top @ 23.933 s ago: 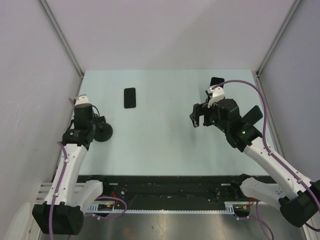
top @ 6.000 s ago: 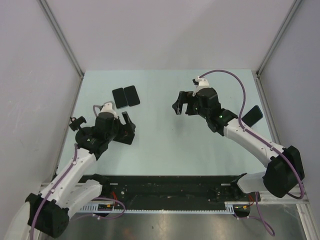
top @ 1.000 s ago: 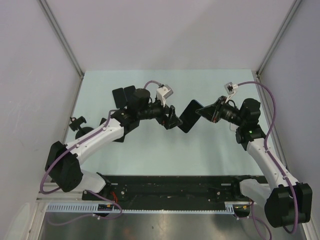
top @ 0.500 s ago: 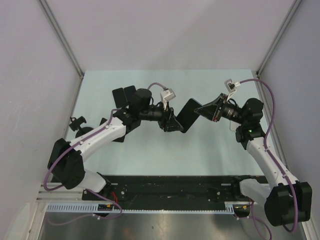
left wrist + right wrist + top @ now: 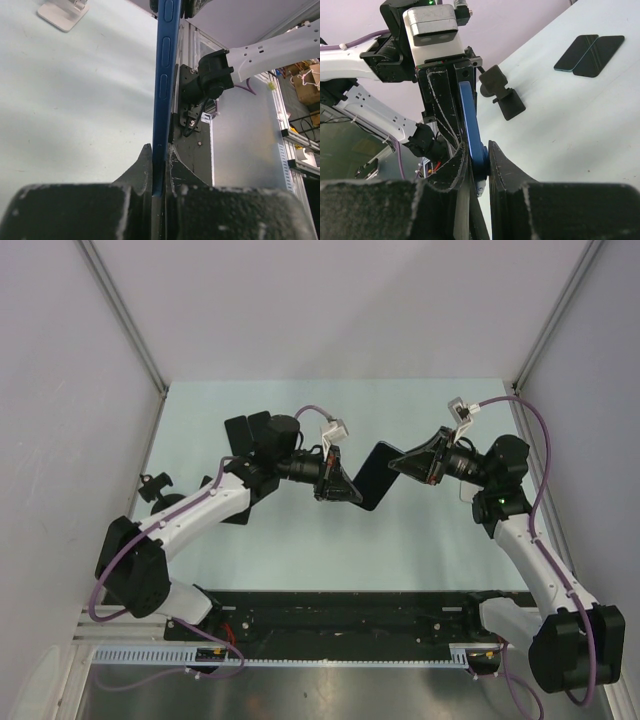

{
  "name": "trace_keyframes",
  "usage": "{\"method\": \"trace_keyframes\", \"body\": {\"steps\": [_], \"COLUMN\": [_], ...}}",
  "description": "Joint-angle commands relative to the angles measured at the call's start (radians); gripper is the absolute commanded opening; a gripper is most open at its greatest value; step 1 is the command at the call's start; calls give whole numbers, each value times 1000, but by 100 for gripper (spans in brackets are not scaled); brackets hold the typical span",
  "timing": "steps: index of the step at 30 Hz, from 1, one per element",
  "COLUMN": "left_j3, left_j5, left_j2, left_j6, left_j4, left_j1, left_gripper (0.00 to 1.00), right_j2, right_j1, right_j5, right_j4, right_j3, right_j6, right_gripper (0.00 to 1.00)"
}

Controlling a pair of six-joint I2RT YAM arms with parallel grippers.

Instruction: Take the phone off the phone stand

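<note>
A dark blue phone (image 5: 370, 476) hangs edge-on in the air over the middle of the table, held at both ends. My left gripper (image 5: 340, 486) is shut on its lower left end, and the left wrist view shows the fingers (image 5: 143, 167) pressed against the phone (image 5: 165, 75). My right gripper (image 5: 402, 462) is shut on the upper right end, the phone (image 5: 470, 125) pinched between its jaws. A pale metal phone stand (image 5: 62, 12) rests on the table with nothing on it.
Two dark phones (image 5: 590, 49) lie flat side by side at the back left of the table, partly hidden by my left arm in the top view. A black stand (image 5: 153, 485) sits near the left edge. Walls enclose the table on three sides.
My left gripper has gone from open around the phone's lower end to shut on it. The phone has tilted slightly. The right gripper has kept its grip.
</note>
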Motion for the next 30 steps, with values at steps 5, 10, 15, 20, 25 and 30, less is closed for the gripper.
{"method": "trace_keyframes", "body": {"steps": [5,10,15,20,25,30], "left_j3": [-49,-48,-48,-60,-7,130], "left_j5": [-41,-108,-333,-561,-670,-742], "left_j2": [-5,0,35,101,207,362], "left_j6": [-130,-157,-236,-369,-380,-360], "left_j4": [244,267,271,264,232,136], "left_j1": [50,65,111,209,284,333], "left_gripper": [0,0,0,0,0,0], "right_j2": [-40,-96,-161,-242,-290,-320], "right_j1": [-17,-63,-71,-68,-68,-63], "right_j5": [98,161,306,415,446,466], "right_j4": [-124,-257,-397,-543,-624,-662], "right_j3": [42,42,40,42,42,42], "right_j6": [-91,-142,-234,-304,-341,-355], "right_gripper": [69,100,100,100,100,100]}}
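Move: The phone is already gripped between both hands. Its middle lies about 4 cm to the right hand's left, 2 cm back and 3 cm below it. From the left hand, the free table spot beside the flat phones is some 29 cm ahead, 14 cm left and 24 cm down. The nearer flat phone is about 32 cm ahead and 25 cm left, and the far-left one 30 cm ahead and 32 cm left, both at table height. Forward, then also left and down with growing speed, the left arm carries the pinched phone about 22 cm out, 12 cm left and 12 cm lower towards the free spot beside the flat phones, swinging some 60 degrees counter-clockwise. As this starts, the right fingers open wide to let go of the phone, and that hand draws off 7 cm right and 3 cm down, turning clockwise. ##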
